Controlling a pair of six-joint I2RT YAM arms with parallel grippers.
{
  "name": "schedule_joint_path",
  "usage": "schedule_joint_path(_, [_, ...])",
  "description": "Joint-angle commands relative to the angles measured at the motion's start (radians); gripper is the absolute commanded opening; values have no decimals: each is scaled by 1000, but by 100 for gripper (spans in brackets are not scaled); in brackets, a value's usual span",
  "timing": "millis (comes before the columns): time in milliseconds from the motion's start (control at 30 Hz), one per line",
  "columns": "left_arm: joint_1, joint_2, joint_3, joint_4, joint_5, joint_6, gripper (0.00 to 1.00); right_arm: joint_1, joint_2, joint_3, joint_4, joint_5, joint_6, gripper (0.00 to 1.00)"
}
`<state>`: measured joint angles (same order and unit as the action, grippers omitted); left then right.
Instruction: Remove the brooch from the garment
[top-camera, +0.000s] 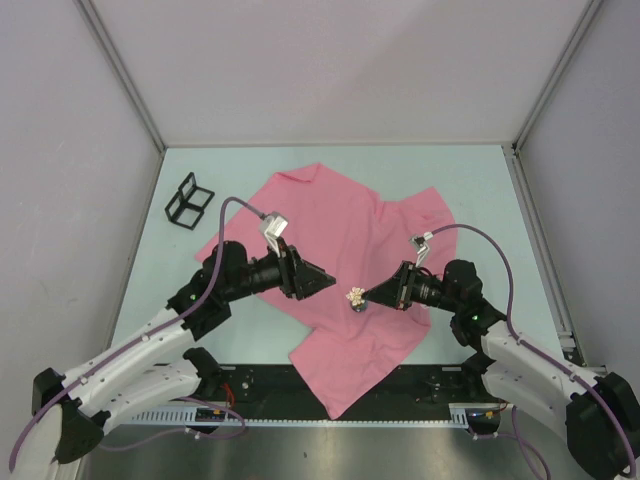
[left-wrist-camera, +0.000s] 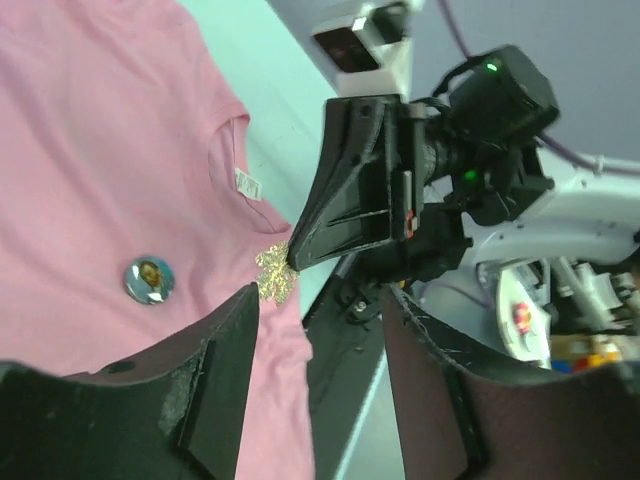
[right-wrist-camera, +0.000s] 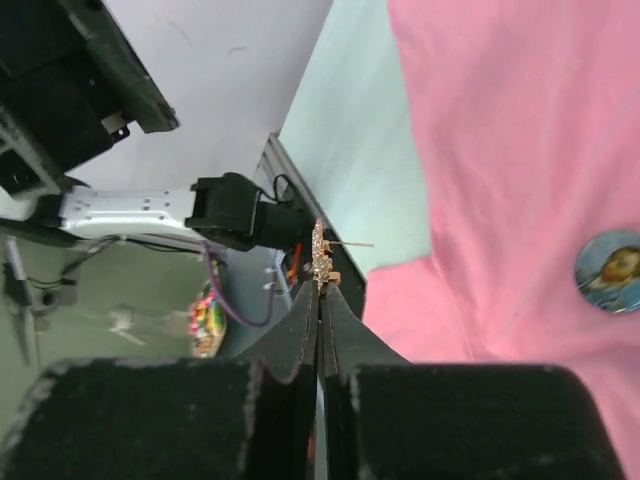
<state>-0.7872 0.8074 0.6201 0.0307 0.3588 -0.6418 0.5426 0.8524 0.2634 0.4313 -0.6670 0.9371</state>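
Note:
The pink T-shirt (top-camera: 330, 225) lies crumpled in the middle of the table. It also shows in the left wrist view (left-wrist-camera: 90, 150) with its white label (left-wrist-camera: 247, 184), and in the right wrist view (right-wrist-camera: 520, 130). My right gripper (top-camera: 366, 297) is shut on the gold glittery brooch (top-camera: 354, 298) and holds it above the shirt's front part. In the right wrist view the brooch (right-wrist-camera: 320, 250) stands edge-on at the shut tips (right-wrist-camera: 320, 287), its thin pin sticking out bare to the right. My left gripper (top-camera: 328, 282) is open and empty just left of the brooch (left-wrist-camera: 274, 272), jaws about half open.
A round blue picture badge (left-wrist-camera: 150, 279) is pinned on the shirt near the collar, and also shows in the right wrist view (right-wrist-camera: 612, 258). A black wire frame (top-camera: 188, 200) stands at the back left of the table. Enclosure walls ring the table.

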Motion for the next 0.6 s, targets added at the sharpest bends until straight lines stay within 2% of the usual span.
schedule_joint_path(0, [69,101,102,-175,109,-212,56,22,-74,91,-149,149,-266,0])
schedule_joint_path(67, [89,111,101,-155,112,-325,51,46,-82,115,-178,254,-401,0])
schedule_joint_path(167, [98,128,119,-175,71,-474,54,108,-69,161,-161,430,-530,0])
schedule_joint_path(200, [100,134,122,-179,66,-516,54,127,-64,166,-119,514,-628,0])
schedule_joint_path(267, [115,156,138,-216,87,-643,52,198,-43,166,-63,588,-729,0])
schedule_joint_path(367, [158,214,188,-281,134,-719,51,299,20,166,53,703,-930,0])
schedule_joint_path(433, [184,245,239,-333,128,-737,53,338,72,166,127,747,-1057,0])
schedule_joint_path(500, [206,263,268,-356,123,-766,55,375,103,169,193,785,-1103,0])
schedule_joint_path(567, [226,309,340,-463,105,-774,57,393,144,189,214,785,-1139,0])
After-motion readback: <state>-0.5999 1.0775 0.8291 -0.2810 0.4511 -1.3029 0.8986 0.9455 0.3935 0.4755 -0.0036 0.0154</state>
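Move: The right hand already holds the brooch, about 2 cm to the left of the hand point and 1 cm ahead; where it is being taken can't be told. The badge lies some 4 cm ahead of the right hand, 1 cm left and 15 cm below; the white label is 4 cm ahead, 15 cm right and equally low. From the left hand, the brooch is 7 cm right, 1 cm ahead and 8 cm lower. Right hand carries the pinched brooch 6 cm forward past the badge, rolling about 50 degrees; open left follows 5 cm. ##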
